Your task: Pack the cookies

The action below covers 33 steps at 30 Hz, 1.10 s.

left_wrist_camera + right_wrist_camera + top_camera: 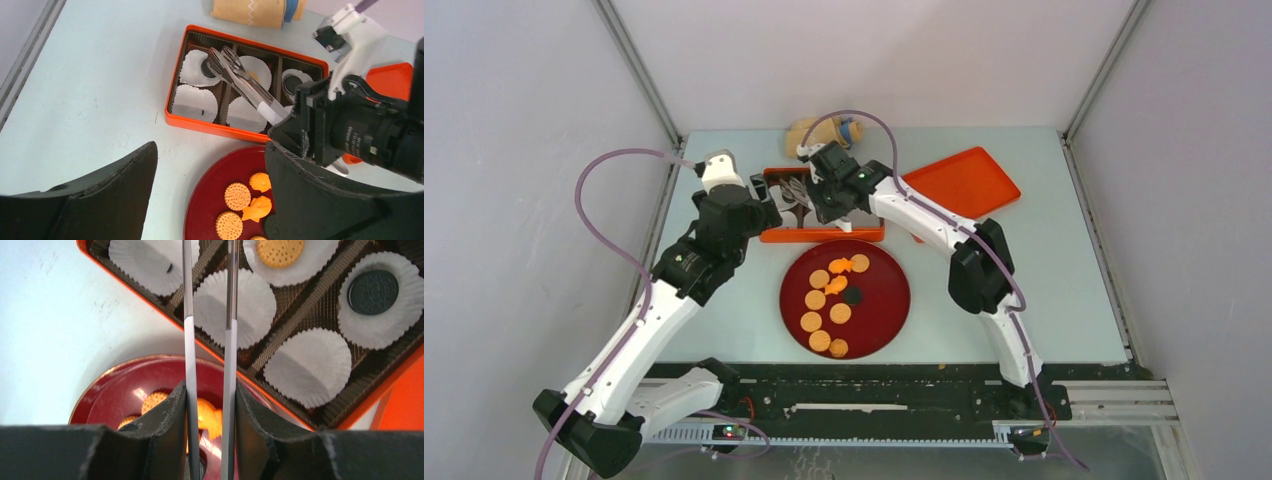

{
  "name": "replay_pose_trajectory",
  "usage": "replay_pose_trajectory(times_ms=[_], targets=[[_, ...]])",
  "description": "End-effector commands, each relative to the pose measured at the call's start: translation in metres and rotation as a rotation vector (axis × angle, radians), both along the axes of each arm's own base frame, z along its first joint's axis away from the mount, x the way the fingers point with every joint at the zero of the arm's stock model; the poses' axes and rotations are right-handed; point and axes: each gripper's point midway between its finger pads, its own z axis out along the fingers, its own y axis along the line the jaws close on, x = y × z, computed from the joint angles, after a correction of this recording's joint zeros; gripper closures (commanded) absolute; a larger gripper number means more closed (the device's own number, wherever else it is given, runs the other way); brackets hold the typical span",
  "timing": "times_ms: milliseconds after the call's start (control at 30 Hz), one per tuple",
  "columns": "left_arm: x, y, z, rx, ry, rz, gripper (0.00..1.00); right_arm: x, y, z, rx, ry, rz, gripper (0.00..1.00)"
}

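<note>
Several orange-tan cookies (816,299), one black cookie (853,296) and orange star-like pieces (837,284) lie on the dark red plate (894,300). Behind it stands the orange box (824,236) with white liners; a tan cookie (280,251) and two black cookies (372,291) sit in three of them. My right gripper (210,387) is shut on metal tongs (245,82), whose tips hang over a far-left liner holding a black cookie (205,68). My left gripper (210,147) is open and holds nothing, above the table by the plate's left rim.
The orange lid (964,180) lies at the back right. A tan paper bag (819,130) lies behind the box. Several empty white liners (235,305) fill other compartments. Both arms crowd together near the box.
</note>
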Motion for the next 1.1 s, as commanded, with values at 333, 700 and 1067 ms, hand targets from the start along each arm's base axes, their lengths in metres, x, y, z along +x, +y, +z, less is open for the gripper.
replay_pose_trajectory(times_ms=[333,700,1067], targets=[[0.013,-0.019,0.011,-0.051,-0.034,-0.065,0.18,-0.100,-0.063,0.128,0.080,-0.225,0.006,0.68],[0.019,-0.050,-0.006,-0.134,0.017,-0.168,0.19,-0.247,-0.141,0.046,-0.089,-0.006,-0.004,0.68],[0.008,-0.058,-0.002,-0.199,0.004,-0.219,0.19,-0.279,-0.151,0.000,-0.137,0.062,-0.030,0.68]])
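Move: The last black cookie on the red plate lies some 18 cm back, 5 cm right and 13 cm below the right hand, which still holds the tongs over the near edge of the box. The box's middle is about 8 cm ahead of that hand and 3 cm to its left. Beside the cookie, the nearer fish lies 3 cm farther out and 4 cm left, and a round cookie 4 cm nearer and 2 cm left. From the left hand the black cookie is roughly 7 cm back, 16 cm right and 27 cm below. Back towards its base about 28 cm and right some 16 cm, the right hand swings the tongs out of the box in an arc, rising about 10 cm, then sinking slightly more, towards the last black cookie on the plate. Its grip keeps and the wrist rolls a little, left side down. The empty, open left hand shifts about 5 cm right, turning slightly clockwise. ##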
